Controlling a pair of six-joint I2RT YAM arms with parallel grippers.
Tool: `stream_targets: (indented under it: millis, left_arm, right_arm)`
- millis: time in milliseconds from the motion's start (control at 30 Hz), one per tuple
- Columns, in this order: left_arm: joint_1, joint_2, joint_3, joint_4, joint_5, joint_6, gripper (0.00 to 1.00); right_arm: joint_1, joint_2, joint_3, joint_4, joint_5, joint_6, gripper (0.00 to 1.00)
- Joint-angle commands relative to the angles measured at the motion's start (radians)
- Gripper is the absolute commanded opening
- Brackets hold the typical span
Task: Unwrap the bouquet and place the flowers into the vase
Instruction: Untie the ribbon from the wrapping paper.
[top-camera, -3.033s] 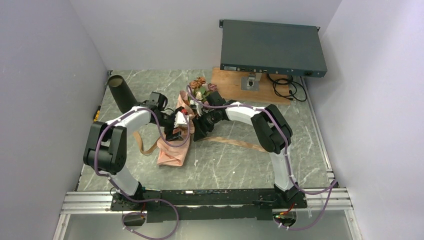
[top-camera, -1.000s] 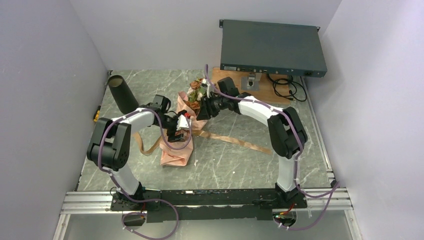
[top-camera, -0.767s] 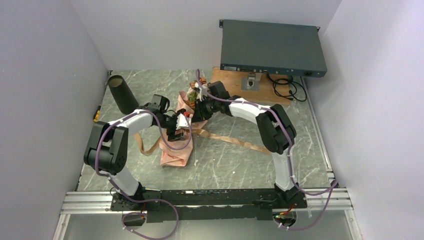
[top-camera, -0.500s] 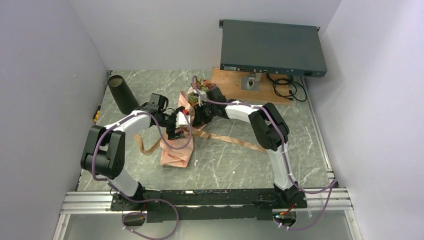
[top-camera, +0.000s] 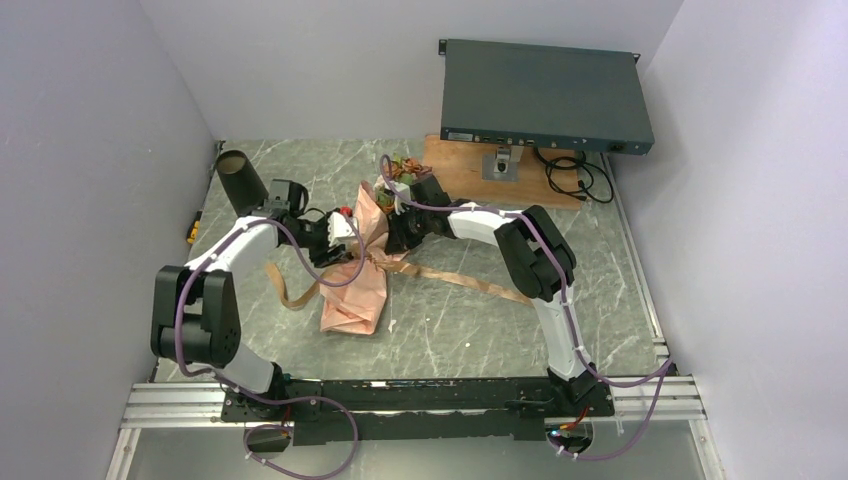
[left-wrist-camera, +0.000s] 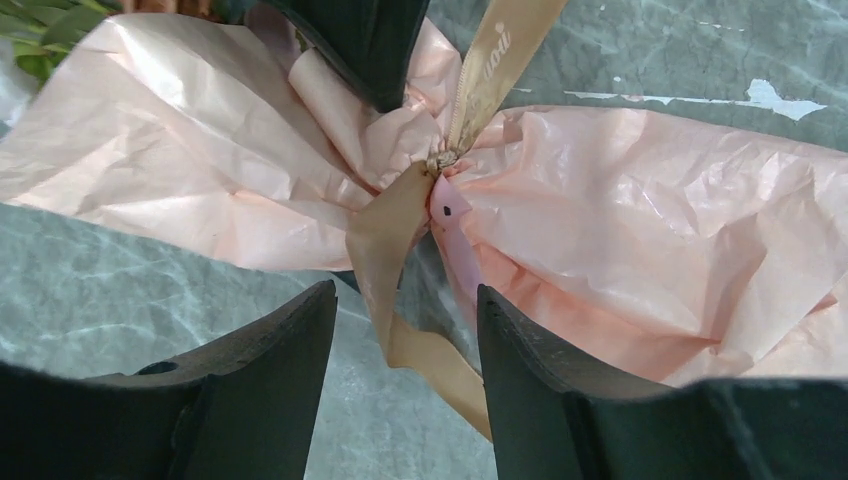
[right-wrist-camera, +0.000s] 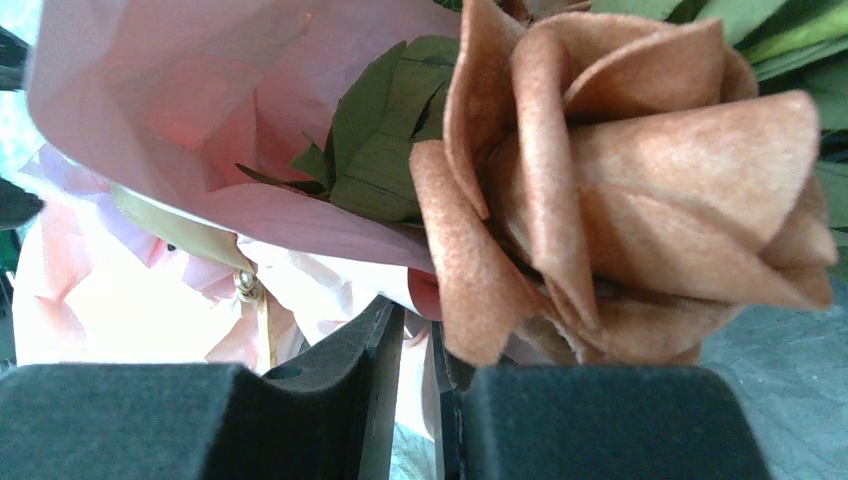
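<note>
The bouquet (top-camera: 355, 295) lies mid-table in crinkled salmon paper (left-wrist-camera: 640, 250), its flowers (top-camera: 403, 168) pointing toward the back. A tan ribbon (left-wrist-camera: 385, 250) is still tied round its waist. My left gripper (left-wrist-camera: 405, 292) is open just left of the tie, with a loose ribbon tail lying between its fingers and touching neither. My right gripper (right-wrist-camera: 415, 320) is shut on a fold of the paper under a rust rose (right-wrist-camera: 620, 180). In the top view the left gripper (top-camera: 338, 232) and right gripper (top-camera: 393, 232) flank the tie. The black vase (top-camera: 243, 183) stands at the back left.
A dark grey rack box (top-camera: 545, 95) sits at the back right above a wooden board (top-camera: 460, 175), with black cables (top-camera: 575, 175) beside it. A long ribbon tail (top-camera: 470, 283) trails right across the marble. A small yellow item (top-camera: 191, 228) lies at the left wall.
My left arm has pulled back to the left, toward the vase, and its jaws have narrowed. My right gripper moved back from near the bouquet's waist toward the flowers and closed on the paper.
</note>
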Motion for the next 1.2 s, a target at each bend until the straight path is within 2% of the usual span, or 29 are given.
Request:
stream_targets:
  millis: [0, 133, 233, 400, 500, 567, 967, 1167]
  left_arm:
    - [-0.016, 0.065, 0.042, 0.012, 0.019, 0.029, 0.59]
    - [-0.025, 0.119, 0.041, 0.043, -0.014, 0.046, 0.57]
    - [-0.027, 0.145, 0.050, 0.069, -0.040, 0.034, 0.50]
    - [-0.030, 0.109, 0.075, 0.089, -0.016, 0.000, 0.29]
    - [-0.030, 0.087, 0.100, 0.071, -0.002, -0.030, 0.08]
    - [-0.030, 0.067, 0.100, 0.073, 0.005, -0.045, 0.00]
    - [-0.054, -0.043, 0.154, 0.036, 0.063, -0.126, 0.00]
    - [-0.016, -0.068, 0.159, -0.009, 0.004, -0.219, 0.00]
  right_arm:
    - [0.005, 0.040, 0.012, -0.036, 0.054, -0.044, 0.19]
    - [0.005, 0.038, 0.010, -0.042, 0.056, -0.045, 0.19]
    - [0.005, 0.039, 0.006, -0.044, 0.065, -0.048, 0.19]
    - [0.004, 0.048, 0.007, -0.054, 0.080, -0.057, 0.19]
    - [0.005, 0.056, 0.011, -0.064, 0.091, -0.064, 0.19]
    - [0.005, 0.061, 0.014, -0.068, 0.097, -0.070, 0.18]
    - [0.006, 0.092, 0.057, -0.114, 0.126, -0.099, 0.17]
    - [0.006, 0.097, 0.062, -0.125, 0.132, -0.109, 0.17]
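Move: The loose stretch of ribbon to the left of the knot lies just under the left hand's open fingers, about 1 cm ahead, 1 cm to the right and 5 cm below; the knot is some 8 cm to the right, level with the hand, 7 cm below. The flowers are roughly 17 cm ahead and 14 cm right, 6 cm down. From the right hand, that stretch is about 11 cm left, 3 cm back and 2 cm up. Straight down some 4 cm onto the ribbon beside the knot, the left fingers shut from over half open and pinch it, then the hand lifts about 8 cm, easing first a little forward and later a little right as it draws the ribbon up from the knot. The right hand keeps its nearly closed fingers on the gathered wrapping on the flower side of the knot, creeping only about 1 cm forward. ##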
